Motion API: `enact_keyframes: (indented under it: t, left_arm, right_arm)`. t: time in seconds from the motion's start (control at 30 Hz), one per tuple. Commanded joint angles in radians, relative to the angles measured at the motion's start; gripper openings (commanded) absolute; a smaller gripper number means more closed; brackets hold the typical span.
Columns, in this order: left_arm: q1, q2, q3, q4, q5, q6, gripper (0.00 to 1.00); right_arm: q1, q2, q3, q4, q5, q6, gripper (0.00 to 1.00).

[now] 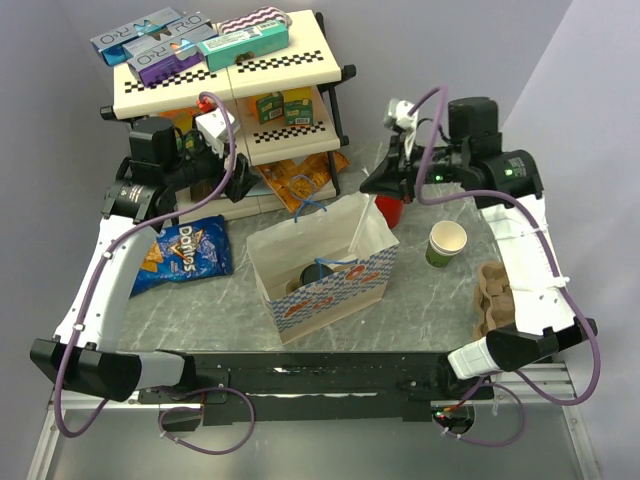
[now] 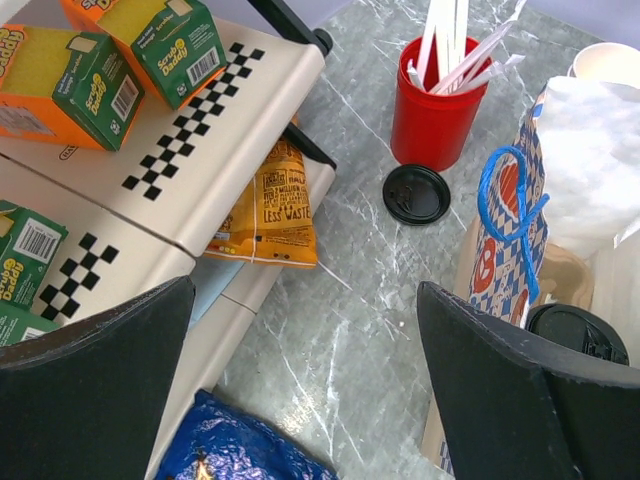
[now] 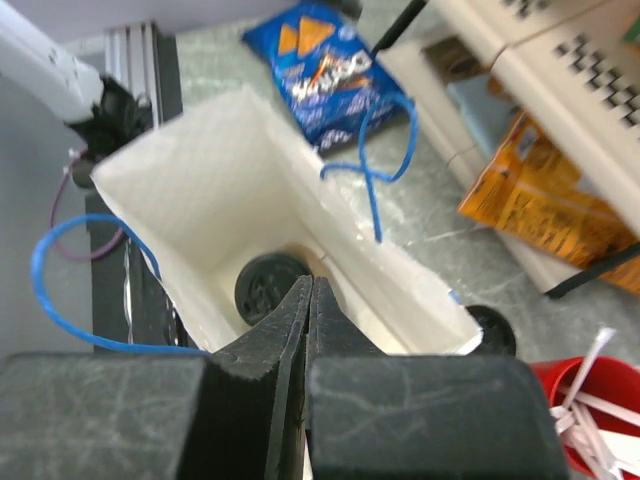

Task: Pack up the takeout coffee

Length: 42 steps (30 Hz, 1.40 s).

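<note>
The takeout coffee [image 1: 318, 272], a cup under a round black lid, stands upright on the floor of the open white paper bag [image 1: 345, 290] with blue handles. Its lid also shows in the left wrist view [image 2: 578, 330] and the right wrist view [image 3: 270, 288]. My right gripper [image 1: 372, 185] hangs shut on a white straw above the bag's far right corner, its closed tips [image 3: 308, 285] over the bag's mouth. My left gripper [image 1: 240, 180] stands open with nothing in it, left of the bag by the shelf, over bare table [image 2: 305, 295].
A lidless green cup [image 1: 446, 243] stands right of the bag. A red cup of white sticks [image 2: 432, 105] has a loose black lid [image 2: 416, 193] beside it. The shelf rack [image 1: 290, 65], orange snack bag [image 2: 278, 205], Doritos bag [image 1: 185, 252] and brown cup carrier [image 1: 492, 295] ring the bag.
</note>
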Motion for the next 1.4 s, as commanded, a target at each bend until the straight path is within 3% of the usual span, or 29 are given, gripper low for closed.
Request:
enact_keyframes:
  t: [0.0, 0.27, 0.3, 0.37, 0.43, 0.7, 1.0, 1.1, 1.17, 1.2, 1.37]
  left_arm:
    - [0.003, -0.038, -0.013, 0.039, 0.017, -0.008, 0.99]
    - [0.003, -0.039, -0.024, 0.045, 0.025, -0.012, 0.99]
    - [0.003, -0.038, -0.025, 0.048, 0.028, -0.014, 0.99]
    - [0.003, -0.035, -0.025, 0.05, 0.034, -0.018, 0.99]
    - [0.002, -0.023, -0.015, 0.05, 0.04, -0.02, 1.0]
    - [0.003, 0.016, 0.04, 0.039, 0.046, -0.025, 0.99]
    - [0.003, 0.036, 0.073, 0.036, 0.038, -0.017, 0.99]
    - [0.003, 0.047, 0.094, 0.03, 0.034, -0.011, 0.99]
    - [0.003, 0.053, 0.105, 0.03, 0.034, -0.012, 0.99]
    - [0.003, 0.056, 0.109, 0.03, 0.035, -0.014, 0.99]
    - [0.003, 0.06, 0.117, 0.027, 0.022, -0.015, 0.99]
  right_arm:
    - [0.04, -0.031, -0.037, -0.01, 0.046, -0.087, 0.0]
    - [0.057, -0.033, -0.052, 0.014, 0.069, -0.076, 0.18]
    - [0.057, -0.031, -0.043, 0.001, 0.061, -0.085, 0.22]
    - [0.064, -0.033, -0.046, -0.02, 0.055, -0.112, 0.43]
    - [0.073, -0.039, -0.055, -0.011, 0.069, -0.116, 0.54]
    - [0.075, -0.059, -0.049, 0.041, 0.098, -0.07, 0.66]
    - [0.074, -0.068, -0.037, 0.072, 0.132, -0.047, 0.71]
    - [0.072, -0.064, -0.001, 0.093, 0.17, -0.01, 0.78]
    - [0.072, -0.07, 0.017, 0.135, 0.221, 0.029, 0.89]
    - [0.074, -0.071, 0.02, 0.15, 0.238, 0.057, 1.0]
    - [0.072, -0.053, 0.058, 0.155, 0.299, 0.105, 1.0]
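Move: The right hand holds a straw, hanging down into the paper bag, whose middle lies about 12 cm to its left, 4 cm back and 28 cm below. The red straw cup stands about 18 cm ahead, 4 cm right and 33 cm below; the green paper cup about 6 cm ahead, 17 cm right and 37 cm below. From the left hand, the bag is some 19 cm right, 13 cm back and 26 cm below. The right hand dips about 3 cm, opens wide to let go of the straw, then rises some 4 cm. ##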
